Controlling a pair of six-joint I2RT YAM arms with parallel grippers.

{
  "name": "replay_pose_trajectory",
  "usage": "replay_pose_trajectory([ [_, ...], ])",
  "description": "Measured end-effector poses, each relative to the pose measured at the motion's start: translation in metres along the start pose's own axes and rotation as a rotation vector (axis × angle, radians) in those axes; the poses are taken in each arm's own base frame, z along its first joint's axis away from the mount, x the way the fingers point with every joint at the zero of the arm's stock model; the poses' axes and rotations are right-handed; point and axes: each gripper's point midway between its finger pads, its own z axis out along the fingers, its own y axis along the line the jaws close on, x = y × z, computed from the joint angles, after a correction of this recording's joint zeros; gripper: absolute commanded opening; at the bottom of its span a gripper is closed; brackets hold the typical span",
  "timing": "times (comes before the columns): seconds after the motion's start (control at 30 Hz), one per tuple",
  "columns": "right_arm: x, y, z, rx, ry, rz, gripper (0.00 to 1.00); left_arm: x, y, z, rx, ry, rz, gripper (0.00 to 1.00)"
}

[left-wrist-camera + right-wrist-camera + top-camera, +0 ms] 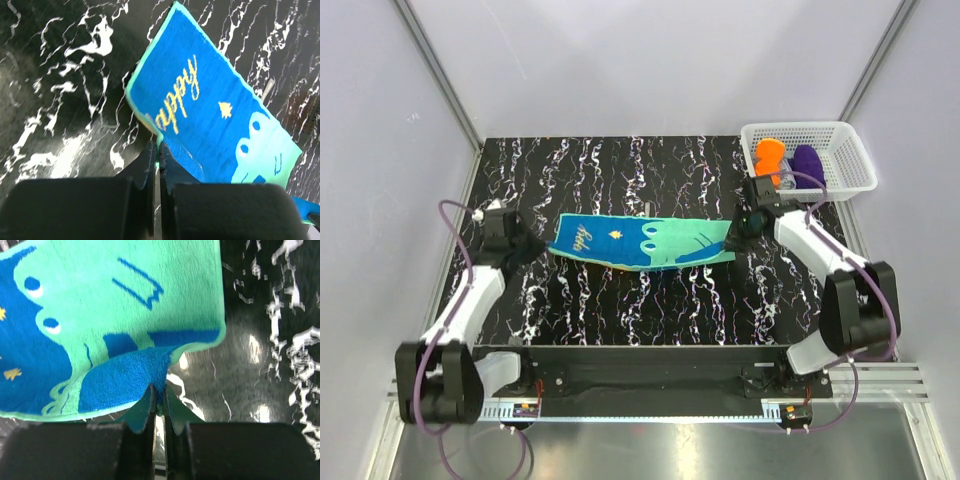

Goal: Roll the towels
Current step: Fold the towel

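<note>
The teal-green, blue and yellow towel [640, 241] is stretched out flat between my two grippers over the black marbled table [620, 300]. My left gripper [535, 243] is shut on the towel's left edge [161, 141], by the yellow lettering [177, 95]. My right gripper [738, 232] is shut on the towel's right edge [159, 385], which is pinched up into a fold. The orange towel [770, 158] lies rolled in the white basket [840, 135] at the back right.
The white lattice basket also holds a purple roll [807, 165]. The basket stands just behind my right arm. Grey walls close in the table on the left, back and right.
</note>
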Motion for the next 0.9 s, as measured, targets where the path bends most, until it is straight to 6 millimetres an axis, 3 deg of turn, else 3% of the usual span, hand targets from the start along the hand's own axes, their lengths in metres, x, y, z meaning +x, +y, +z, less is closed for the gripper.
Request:
replay_pose_trajectory([
  [0.4, -0.051, 0.011, 0.038, 0.057, 0.015, -0.030, 0.00, -0.036, -0.028, 0.058, -0.036, 0.027, 0.007, 0.00],
  [0.77, -0.068, 0.004, 0.072, 0.096, 0.053, -0.022, 0.00, -0.043, -0.029, 0.114, -0.088, 0.085, 0.028, 0.00],
  [0.8, -0.069, 0.004, 0.075, 0.098, 0.056, -0.022, 0.02, -0.043, -0.028, 0.119, -0.094, 0.091, 0.030, 0.00],
  [0.87, -0.069, 0.003, 0.079, 0.103, 0.062, -0.021, 0.19, -0.043, -0.028, 0.126, -0.101, 0.100, 0.035, 0.07],
  [0.9, -0.068, 0.002, 0.081, 0.106, 0.067, -0.021, 0.29, -0.043, -0.027, 0.131, -0.105, 0.105, 0.041, 0.18],
])
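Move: My left hand holds the towel's near left corner; the far left corner it goes to lies about 16 cm ahead, 3 cm right and some 10 cm below. My right hand holds the near right corner, with the far right corner roughly 13 cm ahead, 1 cm to its right and 8 cm down. A white tag stands off the far edge, some 19 cm ahead of my left hand and 29 cm to its right. The basket's middle is about 28 cm ahead of my right hand, 24 cm right and 4 cm lower. With the near edge still pinched by its corners, I sweep it forward over the towel towards the far edge with both hands together, my left about 13 cm and my right some 9 cm. At first I travel almost level, then sink as I go on, ending roughly 5 cm lower with the fingers tipped slightly further down and just starting to slacken. ##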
